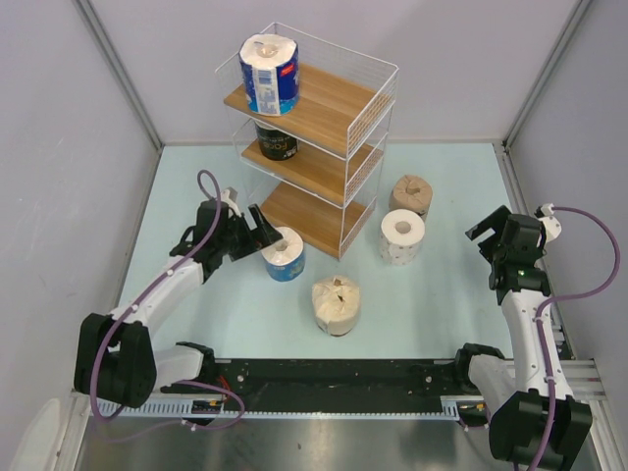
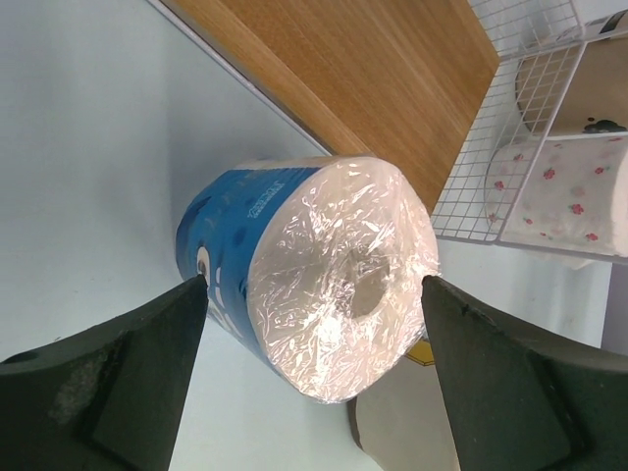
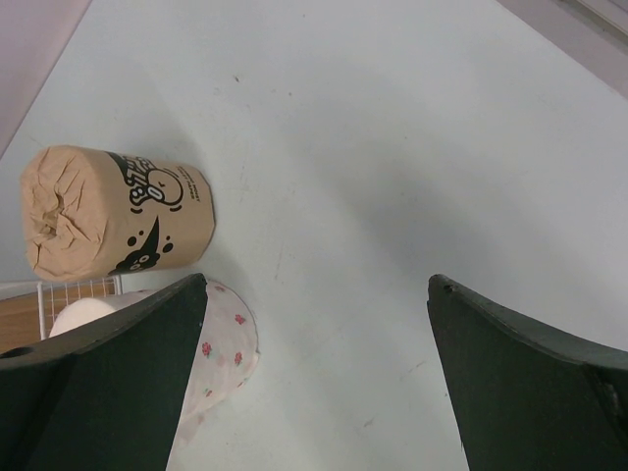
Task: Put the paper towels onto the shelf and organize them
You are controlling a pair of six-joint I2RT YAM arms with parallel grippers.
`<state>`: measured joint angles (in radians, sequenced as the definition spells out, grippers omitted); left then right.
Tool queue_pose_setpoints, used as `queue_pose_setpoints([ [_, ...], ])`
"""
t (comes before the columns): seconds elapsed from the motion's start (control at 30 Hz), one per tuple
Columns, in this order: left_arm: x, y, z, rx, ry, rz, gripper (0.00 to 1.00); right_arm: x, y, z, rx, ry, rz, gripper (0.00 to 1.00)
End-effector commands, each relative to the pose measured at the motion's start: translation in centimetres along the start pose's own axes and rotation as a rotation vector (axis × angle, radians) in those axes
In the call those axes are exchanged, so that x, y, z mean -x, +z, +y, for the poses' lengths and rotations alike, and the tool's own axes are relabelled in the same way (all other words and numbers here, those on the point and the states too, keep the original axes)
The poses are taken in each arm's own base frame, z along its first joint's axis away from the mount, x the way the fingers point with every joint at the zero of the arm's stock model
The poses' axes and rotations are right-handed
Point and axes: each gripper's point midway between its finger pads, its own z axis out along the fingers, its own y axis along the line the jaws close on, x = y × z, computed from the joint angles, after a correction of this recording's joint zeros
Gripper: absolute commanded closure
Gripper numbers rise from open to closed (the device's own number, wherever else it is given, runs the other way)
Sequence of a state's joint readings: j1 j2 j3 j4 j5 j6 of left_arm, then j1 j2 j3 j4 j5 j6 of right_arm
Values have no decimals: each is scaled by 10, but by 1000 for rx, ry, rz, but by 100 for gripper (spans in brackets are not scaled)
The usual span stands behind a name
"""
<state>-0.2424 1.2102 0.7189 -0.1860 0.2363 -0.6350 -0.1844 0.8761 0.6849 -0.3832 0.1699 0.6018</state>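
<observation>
A blue-wrapped paper towel roll (image 1: 285, 255) stands on the table by the shelf's (image 1: 334, 103) bottom board. My left gripper (image 1: 272, 238) is open just short of this blue roll (image 2: 324, 275). Another blue roll (image 1: 270, 74) stands on the top tier, and a dark roll (image 1: 277, 139) on the middle tier. On the table stand a tan-brown roll (image 1: 409, 194), a white dotted roll (image 1: 402, 236) and a cream roll (image 1: 336, 304). My right gripper (image 1: 488, 243) hangs open and empty right of the dotted roll (image 3: 221, 343) and the tan roll (image 3: 118, 211).
The shelf's white wire side (image 2: 491, 147) and brown bottom board (image 2: 363, 88) stand just behind the blue roll. Grey walls enclose the pale table (image 1: 442, 314) on three sides. The arm bases sit on a black rail (image 1: 334, 378) at the near edge.
</observation>
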Motion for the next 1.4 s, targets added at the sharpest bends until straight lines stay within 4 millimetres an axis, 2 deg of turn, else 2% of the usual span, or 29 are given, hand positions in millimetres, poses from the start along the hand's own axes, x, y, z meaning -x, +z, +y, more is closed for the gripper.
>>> queue_pose_setpoints([
  [0.0, -7, 5, 8, 27, 25, 13, 7, 9, 1, 8, 22, 7, -26, 0],
  [0.43, -29, 16, 18, 49, 36, 75, 17, 6, 1, 6, 21, 12, -23, 0],
  [0.77, -30, 24, 30, 96, 18, 63, 20, 5, 1, 3, 13, 8, -21, 0],
  [0.97, -32, 28, 34, 109, 29, 80, 32, 4, 2, 3, 13, 8, -19, 0],
  [1.2, -27, 24, 20, 55, 68, 86, 43, 3, 3, 4, 17, 11, -16, 0],
  [1.37, -24, 19, 8, 9, 87, 93, 63, 3, 3, 4, 18, 9, -15, 0],
])
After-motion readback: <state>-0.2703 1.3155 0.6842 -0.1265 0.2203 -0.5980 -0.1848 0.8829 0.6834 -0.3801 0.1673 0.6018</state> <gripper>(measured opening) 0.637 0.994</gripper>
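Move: The blue-label paper towel roll stands close by the left gripper, its middle about 4 cm to the right, 1 cm back and 8 cm below. The wrapped roll is some 17 cm right and 13 cm back, the shelf's lowest board about 10 cm ahead and 10 cm right, and the flowered roll roughly 31 cm right and 3 cm ahead, all lower than the hand. From the idle right gripper, the blue-label roll lies about 50 cm left, level ahead, and 12 cm below. Lower the left gripper about 4 cm onto the near blue-label roll, easing back 1 cm on the way down and then forward again, with the fingers tipping some 5 degrees steeper. Once down, close from nearly wide open to about two-thirds, so the right finger sits in the core hole and the left against the outer label, pinching the roll's wall. ##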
